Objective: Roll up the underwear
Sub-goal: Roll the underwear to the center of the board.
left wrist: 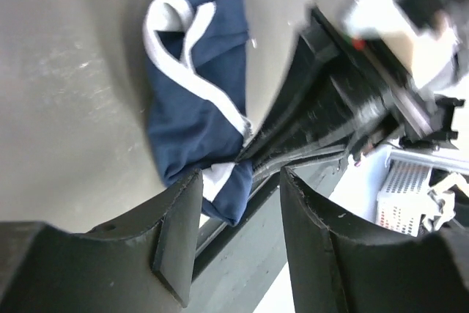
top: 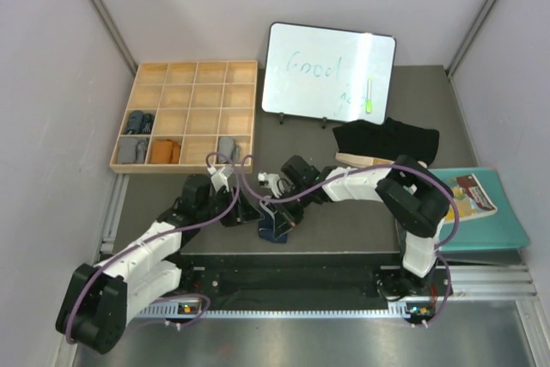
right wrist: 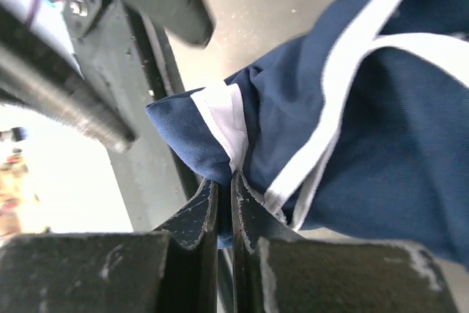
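Observation:
The navy underwear [top: 275, 229] with white trim lies bunched near the table's front edge, between the two arms. My right gripper [right wrist: 223, 181] is shut on a fold of the navy underwear [right wrist: 381, 137] at its near corner, pinching navy cloth and white trim. My left gripper [left wrist: 242, 181] stands open just beside that corner of the navy underwear [left wrist: 198, 100], with nothing between its fingers. A black underwear [top: 387, 137] with a beige waistband lies at the back right, in front of the whiteboard.
A wooden compartment tray [top: 185, 70] sits at the back left, holding grey rolled cloths [top: 137, 122] and an orange one [top: 163, 152]. A whiteboard [top: 326, 70] stands behind. A teal folder [top: 494, 217] with a booklet lies at the right edge.

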Action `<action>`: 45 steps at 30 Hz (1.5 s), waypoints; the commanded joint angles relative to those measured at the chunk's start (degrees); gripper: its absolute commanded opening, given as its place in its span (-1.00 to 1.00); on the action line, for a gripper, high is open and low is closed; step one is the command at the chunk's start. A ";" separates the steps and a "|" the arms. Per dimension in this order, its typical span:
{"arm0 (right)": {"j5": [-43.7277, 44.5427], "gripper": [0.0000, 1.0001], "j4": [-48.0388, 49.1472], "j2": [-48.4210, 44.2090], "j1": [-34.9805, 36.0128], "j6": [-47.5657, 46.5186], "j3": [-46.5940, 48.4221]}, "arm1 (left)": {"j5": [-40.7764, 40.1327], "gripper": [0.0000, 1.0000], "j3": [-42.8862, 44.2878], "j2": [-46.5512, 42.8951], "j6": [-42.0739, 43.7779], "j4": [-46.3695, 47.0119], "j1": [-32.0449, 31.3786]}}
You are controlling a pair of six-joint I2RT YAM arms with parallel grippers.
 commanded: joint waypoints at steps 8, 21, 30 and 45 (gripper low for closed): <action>-14.83 -1.00 -3.48 7.92 -7.18 0.48 6.75 | 1.77 0.04 -8.72 -1.42 -2.19 23.63 -3.57; -15.63 -1.00 -4.00 11.62 -7.54 0.74 7.45 | -5.43 0.05 -11.20 4.55 -0.70 30.94 -8.23; -13.53 -0.60 -1.63 9.08 -7.97 3.46 6.67 | -16.95 -1.00 -8.30 8.95 0.54 20.41 -10.61; -3.51 0.38 9.70 -7.10 -12.02 13.39 -7.75 | -19.16 -1.00 -5.13 13.87 -2.10 15.20 -10.52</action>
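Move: The underwear strip's middle lies about 5 cm right of the open left gripper, 1 cm ahead and 6 cm below. From that gripper the board's near edge is some 10 cm back, and the grey roll in the tray about 9 cm left and 20 cm ahead. The right gripper already pinches the strip's near end; its middle is about 4 cm ahead of that hand, 1 cm left and 2 cm below. With the right gripper still pinching the near end, carry it about 2 cm forward over the strip, tipping the wrist some 20 degrees, and hold. Bring the left gripper slightly right and back, then down about 5 cm, closing to pinch the folded strip's left side. Then open the right, let go, and draw up, forward and right. ##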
